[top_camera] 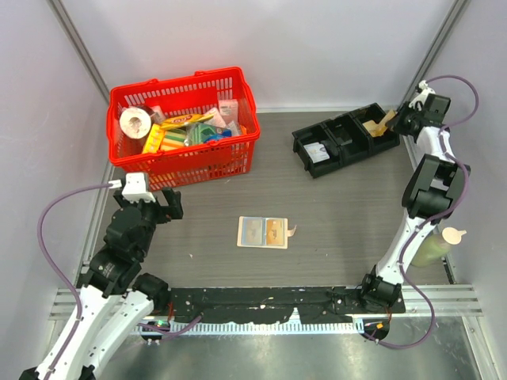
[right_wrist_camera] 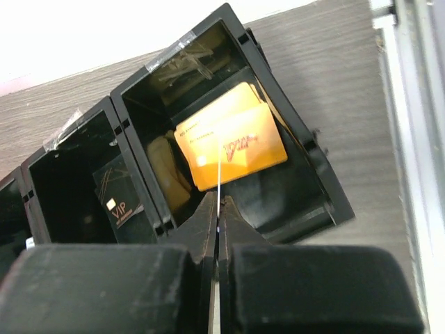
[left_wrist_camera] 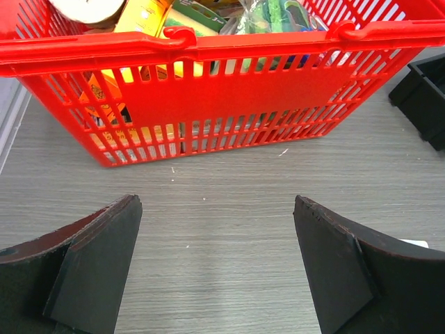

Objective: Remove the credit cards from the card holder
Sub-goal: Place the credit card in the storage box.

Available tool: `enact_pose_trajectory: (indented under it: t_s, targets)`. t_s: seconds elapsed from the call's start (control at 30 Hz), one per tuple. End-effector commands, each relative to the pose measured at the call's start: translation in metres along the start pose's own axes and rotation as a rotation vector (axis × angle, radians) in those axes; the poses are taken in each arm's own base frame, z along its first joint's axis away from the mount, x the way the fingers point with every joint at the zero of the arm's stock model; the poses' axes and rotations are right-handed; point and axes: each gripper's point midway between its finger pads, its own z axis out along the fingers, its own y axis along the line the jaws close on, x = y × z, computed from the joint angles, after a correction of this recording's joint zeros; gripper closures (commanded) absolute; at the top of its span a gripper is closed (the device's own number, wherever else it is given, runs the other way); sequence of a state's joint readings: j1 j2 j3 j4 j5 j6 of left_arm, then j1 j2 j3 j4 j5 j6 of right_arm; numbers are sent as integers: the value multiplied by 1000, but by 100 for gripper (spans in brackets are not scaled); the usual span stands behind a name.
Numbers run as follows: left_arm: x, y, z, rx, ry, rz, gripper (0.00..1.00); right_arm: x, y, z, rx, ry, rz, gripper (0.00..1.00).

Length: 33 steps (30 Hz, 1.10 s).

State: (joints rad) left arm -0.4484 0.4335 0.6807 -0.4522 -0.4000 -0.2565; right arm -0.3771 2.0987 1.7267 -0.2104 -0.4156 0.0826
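Observation:
The tan card holder (top_camera: 263, 232) lies open and flat at the table's middle, its tab pointing right; an orange shape shows in its right sleeve. My right gripper (top_camera: 394, 120) (right_wrist_camera: 219, 202) hangs over the right compartment of the black tray (top_camera: 346, 140) and is shut on a thin credit card (right_wrist_camera: 220, 170), seen edge-on as a pale line. Two yellow-orange credit cards (right_wrist_camera: 233, 142) lie in that compartment below it. A black VIP card (right_wrist_camera: 118, 203) sits in the middle compartment. My left gripper (top_camera: 164, 203) (left_wrist_camera: 217, 209) is open and empty over bare table, just in front of the basket.
A red basket (top_camera: 184, 162) (left_wrist_camera: 229, 104) full of packets and a tape roll stands at the back left, close ahead of my left fingers. A pale green bottle (top_camera: 434, 247) stands by the right arm. Metal rails edge the table.

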Motion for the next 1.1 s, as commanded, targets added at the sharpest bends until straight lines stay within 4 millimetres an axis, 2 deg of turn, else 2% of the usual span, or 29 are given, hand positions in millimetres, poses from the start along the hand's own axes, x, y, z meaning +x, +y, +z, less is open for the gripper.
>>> enact_pose_trajectory:
  t_s: [0.0,0.1,0.23,0.3,0.33,0.37,0.4,0.47,0.5,0.53,0.57,0.6,0.63,0.67,0.77,0.8,0.83,0.87,0.9,0.93,0.97,1.0,1.03,1.07]
  targets:
    - [-10,0,6,-3,-42,-4,5,-12,22,23,-172,-7,-38,99]
    - [-7,0,9,-4,-27,2,5,-16,32,33,-249,-11,2,99]
    - [-5,0,11,-5,-16,4,5,-6,31,47,-266,3,47,98]
    - [-6,-1,11,-3,-16,4,5,0,28,51,-259,22,65,85]
    - [-4,-1,12,0,-10,6,5,1,27,53,-253,27,67,82]
    - [-4,-3,12,9,-8,8,6,4,25,53,-243,41,76,73]
    - [-3,-4,12,15,-4,7,6,7,21,53,-218,46,73,70]
    - [-2,-7,12,29,4,9,6,4,13,48,-157,39,68,61]
    - [-2,-8,13,35,6,9,6,-3,8,42,-109,21,60,57]
    - [-1,-9,13,42,9,10,7,-1,5,40,-83,24,57,56]
    - [-1,-9,12,45,8,9,7,-12,-3,32,-15,-3,50,54]
    - [-1,-10,12,50,9,9,7,-10,-7,30,18,-5,56,53]
    - [-1,-11,11,56,9,8,7,-20,-9,21,55,-29,46,50]
    - [-1,-12,11,62,9,8,7,-18,-11,17,80,-28,48,50]
    - [-2,-17,9,90,9,3,8,-38,-12,-11,158,-89,43,46]
    - [-2,-18,9,97,9,1,8,-53,-5,-25,161,-128,37,46]
    - [-2,-19,9,106,11,-2,8,-49,-7,-29,186,-127,41,45]
    - [-2,-21,9,114,14,-8,8,-61,3,-42,198,-158,36,45]
    - [-1,-24,9,127,22,-15,8,-60,9,-48,196,-154,38,45]
    - [0,-28,9,142,34,-19,8,-65,25,-58,183,-169,26,45]
    - [3,-32,11,158,64,-21,8,-58,34,-61,175,-156,28,45]
    - [5,-36,12,173,85,-25,8,-64,60,-73,139,-179,11,45]
    - [11,-40,14,183,129,-19,8,-47,68,-73,124,-151,19,45]
    - [14,-44,15,197,164,-17,8,-50,96,-85,86,-172,0,45]
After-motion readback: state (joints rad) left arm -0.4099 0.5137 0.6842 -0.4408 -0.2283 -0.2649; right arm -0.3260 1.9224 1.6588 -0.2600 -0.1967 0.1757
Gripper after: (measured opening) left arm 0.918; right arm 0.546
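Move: The rightmost compartment of the storage box, floored with yellow cards, lies about 6 cm ahead of my right hand, 4 cm to its left and 10 cm below; that hand already holds the yellow credit card in shut fingers. The box's middle compartment with the black VIP card is about 11 cm left of that one and 4 cm nearer, at the same height. From my left hand, the rightmost compartment is some 39 cm ahead, 65 cm right and 21 cm down. I lower my right hand about 6 cm, easing 3 cm forward and 3 cm left, to put the held credit card into the rightmost compartment, and open the fingers about halfway to let go of it. Then I draw back and right, turning some 20 degrees clockwise, and lift quickly about 11 cm clear. My wide-open left hand drifts about 2.5 cm right. ##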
